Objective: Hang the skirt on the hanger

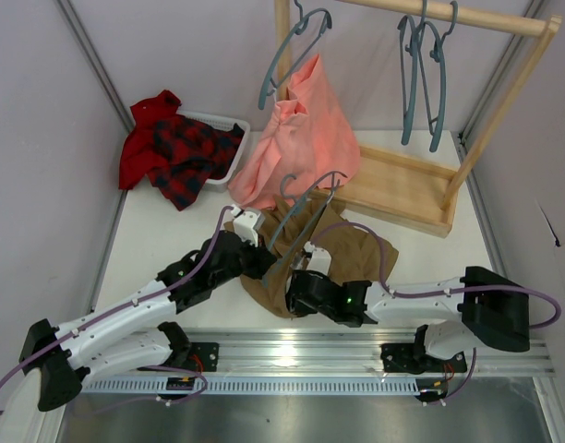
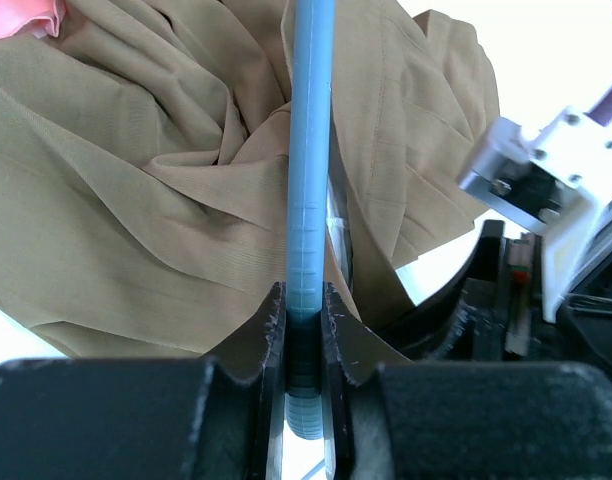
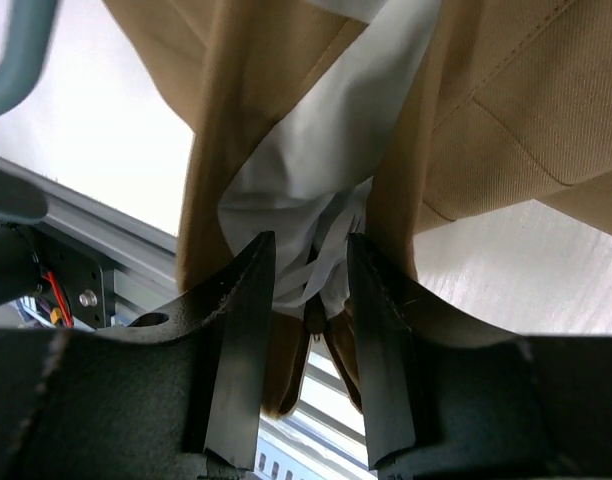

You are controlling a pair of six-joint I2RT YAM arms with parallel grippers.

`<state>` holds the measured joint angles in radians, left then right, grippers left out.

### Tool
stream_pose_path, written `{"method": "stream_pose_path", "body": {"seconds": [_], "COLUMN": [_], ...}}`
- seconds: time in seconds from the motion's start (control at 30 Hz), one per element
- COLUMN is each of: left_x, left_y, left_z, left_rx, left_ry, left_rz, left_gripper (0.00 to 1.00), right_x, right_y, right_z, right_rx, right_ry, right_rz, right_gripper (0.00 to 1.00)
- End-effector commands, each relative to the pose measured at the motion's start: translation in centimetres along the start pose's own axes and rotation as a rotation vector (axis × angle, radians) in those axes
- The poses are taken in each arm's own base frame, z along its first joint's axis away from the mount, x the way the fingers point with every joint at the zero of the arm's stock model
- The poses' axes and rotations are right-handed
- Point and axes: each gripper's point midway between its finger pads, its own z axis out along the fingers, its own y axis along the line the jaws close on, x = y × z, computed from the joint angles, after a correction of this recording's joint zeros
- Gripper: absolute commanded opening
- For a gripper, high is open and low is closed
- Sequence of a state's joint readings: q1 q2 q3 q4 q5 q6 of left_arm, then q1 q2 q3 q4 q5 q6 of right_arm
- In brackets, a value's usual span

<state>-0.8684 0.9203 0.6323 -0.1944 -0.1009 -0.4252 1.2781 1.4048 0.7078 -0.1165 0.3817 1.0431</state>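
The khaki skirt (image 1: 361,251) lies bunched on the table between my two arms. The grey-blue hanger (image 1: 306,208) slants up from the cloth, its hook toward the pink garment. My left gripper (image 1: 262,261) is shut on the hanger's bar (image 2: 309,150), which runs straight up out of the left gripper (image 2: 306,312). My right gripper (image 1: 299,288) is at the skirt's near edge. In the right wrist view the right gripper (image 3: 308,272) has its jaws apart, with the skirt's tan fabric (image 3: 506,100) and its white lining (image 3: 326,150) hanging loosely between them.
A salmon-pink garment (image 1: 301,129) hangs on the wooden rack (image 1: 402,189) just behind the skirt. More grey-blue hangers (image 1: 423,74) hang from its rail. A white basket (image 1: 234,125) holds the red plaid garment (image 1: 176,148) at the back left. A metal rail (image 1: 292,351) runs along the near edge.
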Motion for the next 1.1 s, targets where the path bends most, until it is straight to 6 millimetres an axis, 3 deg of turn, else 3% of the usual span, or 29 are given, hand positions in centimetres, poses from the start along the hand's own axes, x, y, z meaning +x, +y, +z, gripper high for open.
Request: {"method": "stream_pose_path", "body": {"seconds": [0.0,0.1,0.2,0.27,0.4,0.67,0.87,1.07], "left_x": [-3.0,-2.8,-2.9,-3.0,-3.2,-4.3,-4.9,-5.4], "left_y": [-1.5,-1.3,-1.3,-1.3,-1.4,-2.6,-4.1,-6.2], "left_z": [-0.5,-0.5,-0.6,-0.7,-0.7,-0.4,-0.5,-0.5], "left_rx": [0.043,0.037,0.034,0.034,0.037,0.083,0.146,0.208], "left_ry": [-0.073,-0.07,-0.071,-0.074,-0.083,-0.106,-0.109,-0.101], "left_rz": [0.007,0.009,0.01,0.008,0.007,-0.019,-0.064,-0.098], "left_gripper": [0.0,0.0,0.0,0.0,0.0,0.0,0.0,0.0], "right_x": [0.1,-0.1,-0.6,-0.7,-1.7,-5.7,-5.2,-5.4], "right_y": [0.1,0.2,0.5,0.4,0.0,0.7,1.1,2.7], "right_z": [0.9,1.0,0.8,0.6,-0.4,-5.3,-5.6,-6.7], "right_rx": [-0.017,-0.024,-0.035,-0.029,-0.023,-0.082,-0.148,-0.147], "right_ry": [-0.003,-0.017,-0.032,-0.038,-0.074,-0.239,-0.258,-0.332], "right_rz": [0.053,0.057,0.064,0.065,0.074,0.091,0.038,-0.155], "right_gripper": [0.41,0.36,0.22,0.0,0.0,0.0,0.0,0.0]}}
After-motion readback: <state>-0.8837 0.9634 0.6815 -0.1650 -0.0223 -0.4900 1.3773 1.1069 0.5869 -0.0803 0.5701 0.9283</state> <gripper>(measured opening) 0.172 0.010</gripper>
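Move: For the right gripper, the near waist edge of the brown skirt lies right between its open fingers, about 1 cm ahead, 1 cm left and 1 cm down; the skirt's body centres some 8 cm ahead, 3 cm right and slightly lower. From the left gripper, which already holds one end of the hanger, that edge is roughly 8 cm right, 5 cm back and 8 cm down, with the pink garment about 27 cm ahead and 7 cm right. Sink the right gripper about 1 cm, shut its half-open fingers on the skirt's waist edge, then lift about 8 cm, carrying the edge up and to the right; settle slightly, ease back, and tip the fingers up some 10 degrees. Keep the left grip on the hanger, nearly still at first, then swing it a little right and up. ##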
